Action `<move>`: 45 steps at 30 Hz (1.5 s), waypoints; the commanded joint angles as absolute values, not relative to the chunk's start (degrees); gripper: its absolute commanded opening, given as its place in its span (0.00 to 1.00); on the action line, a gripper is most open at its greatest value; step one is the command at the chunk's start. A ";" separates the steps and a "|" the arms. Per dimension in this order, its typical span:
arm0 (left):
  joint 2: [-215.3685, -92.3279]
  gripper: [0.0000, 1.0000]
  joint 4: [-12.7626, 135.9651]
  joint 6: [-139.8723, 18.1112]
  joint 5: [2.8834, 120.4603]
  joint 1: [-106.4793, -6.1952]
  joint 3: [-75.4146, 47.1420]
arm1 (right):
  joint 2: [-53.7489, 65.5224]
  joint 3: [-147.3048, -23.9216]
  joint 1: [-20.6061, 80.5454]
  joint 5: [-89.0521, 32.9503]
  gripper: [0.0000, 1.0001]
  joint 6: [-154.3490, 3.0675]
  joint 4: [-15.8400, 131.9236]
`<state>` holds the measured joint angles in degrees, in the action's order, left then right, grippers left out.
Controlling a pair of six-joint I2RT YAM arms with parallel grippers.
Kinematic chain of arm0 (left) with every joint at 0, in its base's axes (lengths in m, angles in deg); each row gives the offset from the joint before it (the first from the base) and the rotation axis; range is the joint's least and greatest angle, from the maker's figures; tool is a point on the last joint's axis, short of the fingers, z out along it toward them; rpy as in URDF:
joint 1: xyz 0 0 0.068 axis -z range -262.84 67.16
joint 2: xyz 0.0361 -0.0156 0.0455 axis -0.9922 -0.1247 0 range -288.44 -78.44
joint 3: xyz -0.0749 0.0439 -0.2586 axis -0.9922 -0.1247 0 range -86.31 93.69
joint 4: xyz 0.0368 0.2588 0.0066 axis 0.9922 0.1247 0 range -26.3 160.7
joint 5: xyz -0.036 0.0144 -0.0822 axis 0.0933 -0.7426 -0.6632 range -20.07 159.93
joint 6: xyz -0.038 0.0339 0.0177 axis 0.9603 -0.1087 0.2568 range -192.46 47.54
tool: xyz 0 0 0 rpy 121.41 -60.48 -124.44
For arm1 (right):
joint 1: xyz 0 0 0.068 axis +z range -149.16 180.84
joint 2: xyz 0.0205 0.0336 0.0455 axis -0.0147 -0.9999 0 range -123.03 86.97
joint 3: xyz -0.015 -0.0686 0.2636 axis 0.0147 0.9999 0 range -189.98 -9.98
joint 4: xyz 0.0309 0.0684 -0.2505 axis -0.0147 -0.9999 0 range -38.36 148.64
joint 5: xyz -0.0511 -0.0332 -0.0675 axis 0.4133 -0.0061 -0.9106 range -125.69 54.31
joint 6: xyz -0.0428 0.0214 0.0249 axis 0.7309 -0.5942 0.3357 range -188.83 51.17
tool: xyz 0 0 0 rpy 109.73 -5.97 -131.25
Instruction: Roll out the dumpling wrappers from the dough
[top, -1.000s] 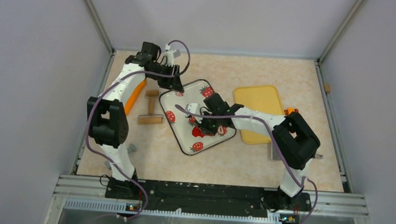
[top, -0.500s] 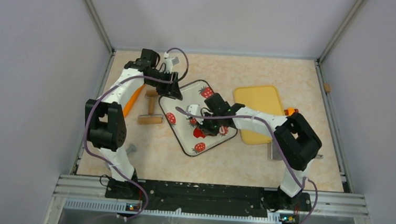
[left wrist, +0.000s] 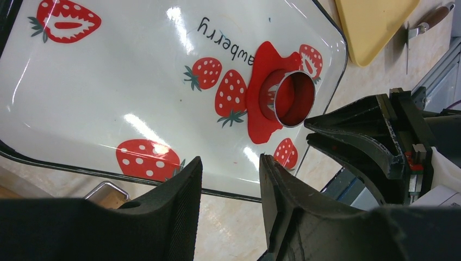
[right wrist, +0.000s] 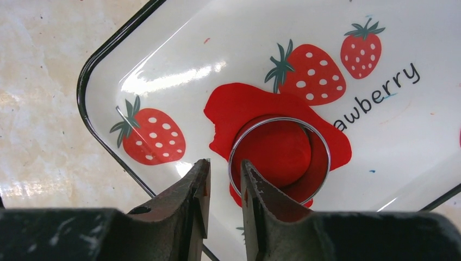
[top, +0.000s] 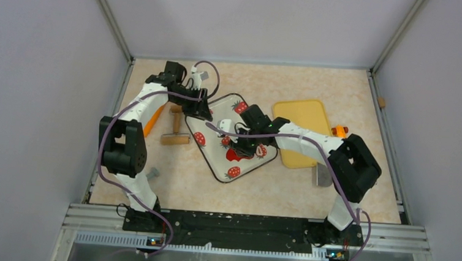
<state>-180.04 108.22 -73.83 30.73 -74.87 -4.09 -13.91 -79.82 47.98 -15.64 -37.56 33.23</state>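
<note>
The dough lies as a flat, ragged red blob on the strawberry-print tray. A metal ring cutter stands pressed into it, enclosing a round red patch; I cannot tell whether that patch is cut free as a dumpling wrapper. My right gripper is low at the ring's near rim, open by a narrow gap, with the thin rim at the gap's edge and not pinched. From the left wrist view, the dough and ring lie ahead. My left gripper hangs open and empty over the tray's far-left edge.
A wooden rolling pin lies on the table left of the tray, with an orange tool beside it under the left arm. A yellow board sits right of the tray. A scraper lies near the right arm.
My right gripper's fingers have parted from shut, letting go of the ring's rim. The left gripper has shifted a little toward the front.
</note>
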 commanded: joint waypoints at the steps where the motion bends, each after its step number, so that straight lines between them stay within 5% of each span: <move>1: -176.77 0.46 106.81 -73.77 29.69 -75.00 -4.93 | -15.19 -81.00 48.49 -15.66 0.28 -34.64 32.95; 8: -176.03 0.46 106.33 -73.56 29.81 -75.01 -6.01 | -18.30 -80.74 48.55 -17.82 0.21 -32.43 33.32; 12: -175.42 0.46 106.50 -73.85 30.07 -75.01 -6.32 | -17.37 -82.95 48.56 -18.72 0.00 -31.31 31.88; 21: -173.60 0.46 106.33 -74.11 30.57 -75.23 -7.39 | -9.98 -102.00 49.12 -17.54 0.00 -32.62 21.29; 26: -171.74 0.47 105.62 -72.59 33.10 -76.54 -9.02 | -8.61 -97.86 49.09 -17.49 0.00 -30.85 23.02; 30: -168.12 0.50 107.30 -67.04 45.80 -79.40 -9.24 | -7.81 -92.97 50.23 -14.29 0.00 -26.53 26.37; 34: -161.72 0.62 107.83 -62.85 60.11 -85.46 -10.94 | -12.50 -96.05 52.87 -12.79 0.00 -21.92 26.76; 45: -146.87 0.71 104.46 -55.56 63.50 -99.52 -18.62 | -34.03 -115.87 63.68 -8.67 0.00 -20.16 23.20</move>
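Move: The ring cutter stands on the dough in the strawberry tray, its middle about 4 cm ahead of the right hand and 5 cm below; the open fingers hover over its near rim. The dough's middle lies 4 cm ahead of that hand, 1 cm left; the wooden roller is some 12 cm ahead, 24 cm left. From the left hand the cutter is about 7 cm back, 12 cm right and 11 cm lower, the roller 11 cm left and 1 cm ahead, the orange stick 19 cm left and 2 cm ahead. Down about 3 cm goes the right hand, shuts its fingers on the cutter's near rim and pulls it straight up some 18 cm off the dough, edging forward; then it sinks partway while carrying the cutter left over the tray's left edge, drawing back a little and turning counter-clockwise. The empty left hand first nearly waits, then swings 21 cm left and up, away from the tray, opening wider. ##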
